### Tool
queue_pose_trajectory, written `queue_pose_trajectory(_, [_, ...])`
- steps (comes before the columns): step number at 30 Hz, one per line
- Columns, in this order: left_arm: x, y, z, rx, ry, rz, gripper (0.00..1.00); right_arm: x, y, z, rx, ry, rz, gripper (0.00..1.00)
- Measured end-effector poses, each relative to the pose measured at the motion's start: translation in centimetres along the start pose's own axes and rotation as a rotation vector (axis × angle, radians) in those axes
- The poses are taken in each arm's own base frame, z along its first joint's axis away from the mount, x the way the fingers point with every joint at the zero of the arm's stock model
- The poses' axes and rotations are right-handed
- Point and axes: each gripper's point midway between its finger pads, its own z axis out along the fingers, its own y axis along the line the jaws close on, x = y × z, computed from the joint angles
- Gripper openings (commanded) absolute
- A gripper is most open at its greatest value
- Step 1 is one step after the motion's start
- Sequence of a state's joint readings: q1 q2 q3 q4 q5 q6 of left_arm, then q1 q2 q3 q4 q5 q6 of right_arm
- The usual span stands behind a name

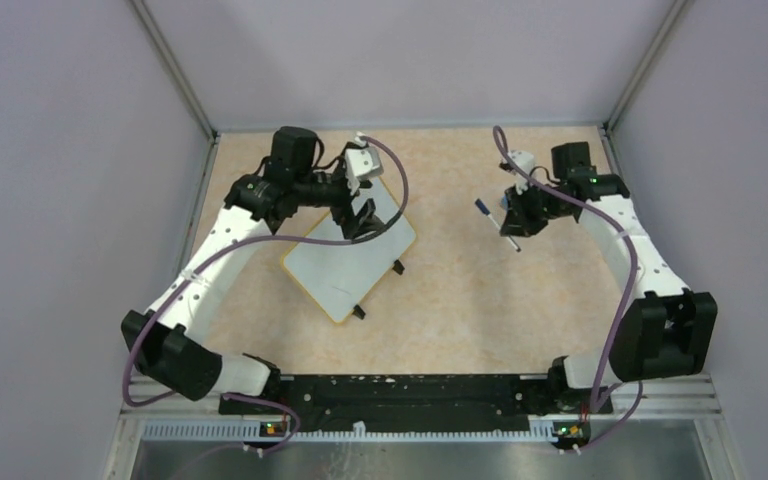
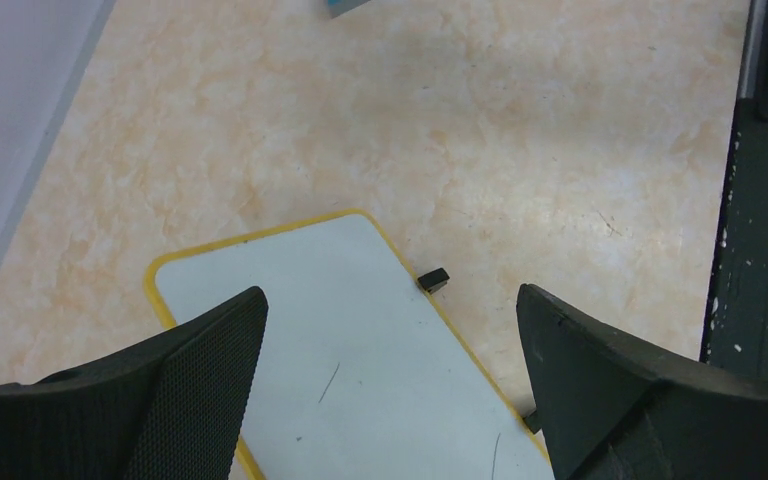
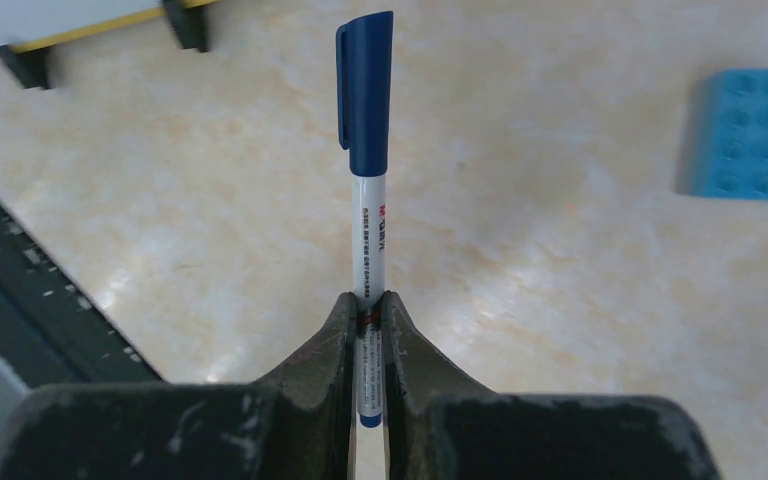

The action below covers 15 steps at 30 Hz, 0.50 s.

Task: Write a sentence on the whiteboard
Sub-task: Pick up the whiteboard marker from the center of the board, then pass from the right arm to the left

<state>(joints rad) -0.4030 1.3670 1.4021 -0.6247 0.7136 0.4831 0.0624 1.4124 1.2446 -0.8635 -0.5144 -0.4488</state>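
The whiteboard, white with a yellow rim and black clip feet, lies tilted on the table left of centre. Its face shows only two faint thin strokes; the sentence is out of view. My left gripper hovers over the board's far corner, and in the left wrist view it stands wide open with nothing between its fingers. My right gripper is to the right of the board, off it. It is shut on the tail of a white marker whose blue cap is on.
A blue toy block lies on the tan tabletop beyond the marker; its edge also shows as the block at the top of the left wrist view. Two clip feet jut from the board's rim. The black base rail runs along the near edge.
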Motion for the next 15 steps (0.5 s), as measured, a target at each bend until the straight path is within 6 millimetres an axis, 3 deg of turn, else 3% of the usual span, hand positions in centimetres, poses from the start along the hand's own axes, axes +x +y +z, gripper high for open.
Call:
queue_pose_trajectory(4, [-1.8,-2.4,0.3,0.085,0.019,0.229,0.99,-0.4,6.0,0.8,-0.198,0.014,-0.001,0.03])
queue_pose_trajectory(7, [-2.7,-4.5,0.4,0.114,0.016,0.439,0.99,-0.5,9.3,0.9,-0.311,0.022,0.004,0.02])
queue_pose_trajectory(13, [-2.5,-11.4,1.0,0.213,0.015,0.893,0.93,-0.2,14.3,0.2,-0.499,0.050,0.014,0.01])
queue_pose_trajectory(15, [-2.4,-12.1,1.4,0.222,0.026,0.989,0.87,0.0,15.4,-0.1,-0.544,0.060,0.014,0.01])
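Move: The right hand holds the marker, cap end forward-left. The left gripper it heads for is some 33 cm to its left, 1 cm nearer the base, and 12 cm higher. From the left hand, the marker's middle is about 31 cm right, 3 cm ahead and 10 cm lower. The whiteboard's middle lies 3 cm ahead of the left hand, 8 cm left, 28 cm down. From the right hand, the blue block is 14 cm ahead, 6 cm right, 16 cm down. Still pinching the marker by its barrel, the right hand carries it left and back, about 15 cm in all with a slight rise, and swings its fingers some 30 degrees to point straight left and less steeply down. The left hand, empty and open, comes to meet it, going back about 11 cm and right about 6 while rolling nearly 60 degrees about its fingers. ##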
